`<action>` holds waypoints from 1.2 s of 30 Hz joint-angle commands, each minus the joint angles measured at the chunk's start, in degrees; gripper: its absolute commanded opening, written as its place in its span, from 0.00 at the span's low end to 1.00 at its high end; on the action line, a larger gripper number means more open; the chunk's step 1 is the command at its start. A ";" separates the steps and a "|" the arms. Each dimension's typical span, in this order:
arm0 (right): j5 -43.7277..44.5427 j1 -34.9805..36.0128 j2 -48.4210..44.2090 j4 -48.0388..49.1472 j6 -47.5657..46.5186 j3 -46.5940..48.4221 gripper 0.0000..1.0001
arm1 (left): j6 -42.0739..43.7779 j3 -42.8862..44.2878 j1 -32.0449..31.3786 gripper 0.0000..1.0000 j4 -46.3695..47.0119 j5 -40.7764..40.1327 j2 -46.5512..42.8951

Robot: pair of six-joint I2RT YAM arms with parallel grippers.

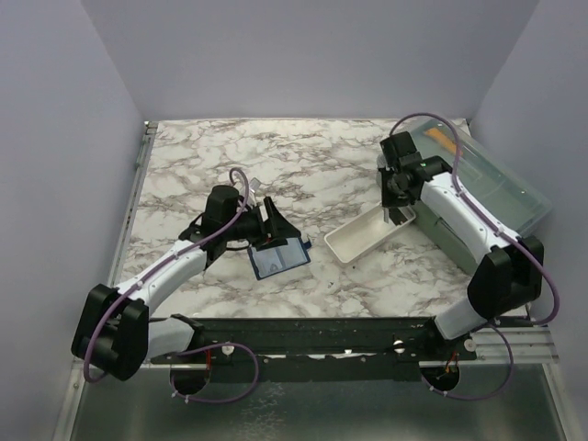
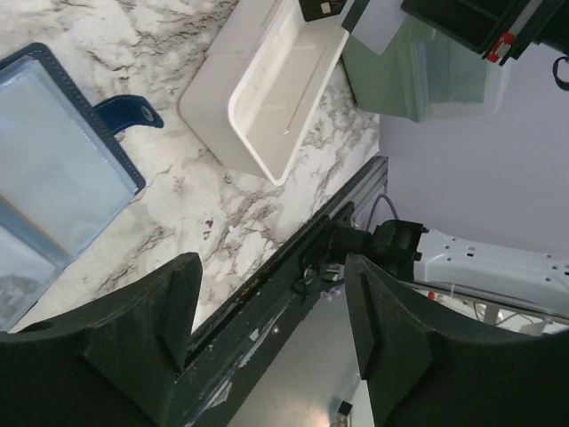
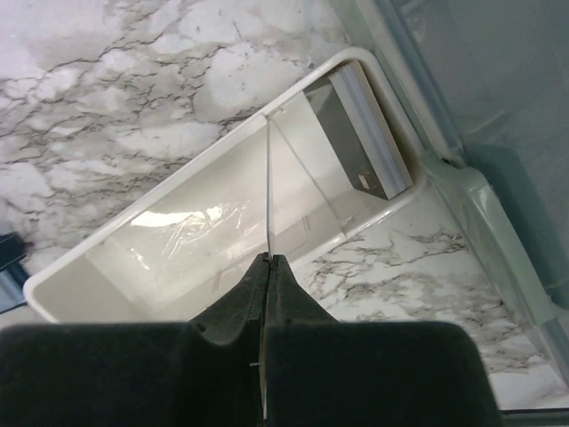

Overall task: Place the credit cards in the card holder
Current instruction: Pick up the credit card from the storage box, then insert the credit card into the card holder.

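The navy card holder (image 1: 278, 257) lies open on the marble, its pale inner pockets up; in the left wrist view it shows at the left edge (image 2: 53, 160) with its snap tab out. My left gripper (image 1: 273, 223) (image 2: 271, 276) hovers just behind it, open and holding nothing. My right gripper (image 1: 397, 213) (image 3: 268, 260) is shut on a pale credit card (image 3: 268, 187), seen edge-on over the white tray (image 3: 311, 178); the same card (image 2: 384, 22) shows at the top of the left wrist view. Another flat card (image 3: 351, 133) leans at the tray's far end.
The white tray (image 1: 367, 234) (image 2: 213, 107) lies slantwise right of centre. A large grey-green plastic box (image 1: 487, 188) (image 3: 498, 107) stands at the right edge, an orange strip (image 1: 439, 138) inside. The black rail (image 1: 322, 335) runs along the near edge.
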 commanded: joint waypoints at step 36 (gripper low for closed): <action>-33.69 -3.69 -23.38 11.89 1.28 -14.64 0.00 | -30.00 31.43 -10.54 0.65 84.45 25.71 58.01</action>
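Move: The right hand already holds the credit card, its middle some 3 cm below and 2 cm ahead of the fingers; the storage box is about 12 cm below, 3 cm left and 1 cm ahead, and the left gripper about 26 cm left and 5 cm back, level. From the left hand the card lies roughly 26 cm right, 7 cm ahead and 3 cm lower; the card holder 4 cm ahead, 2 cm left, 14 cm below. The empty left hand sweeps about 16 cm right, with some 7 cm forward, towards the held card, its fingers staying open as they swing up to nearly level and turn clockwise. Meanwhile the right hand keeps its pinch and carries the card about 6 cm up, back and left alike, rolling some 30 degrees so the card's free end tips towards the left gripper. ##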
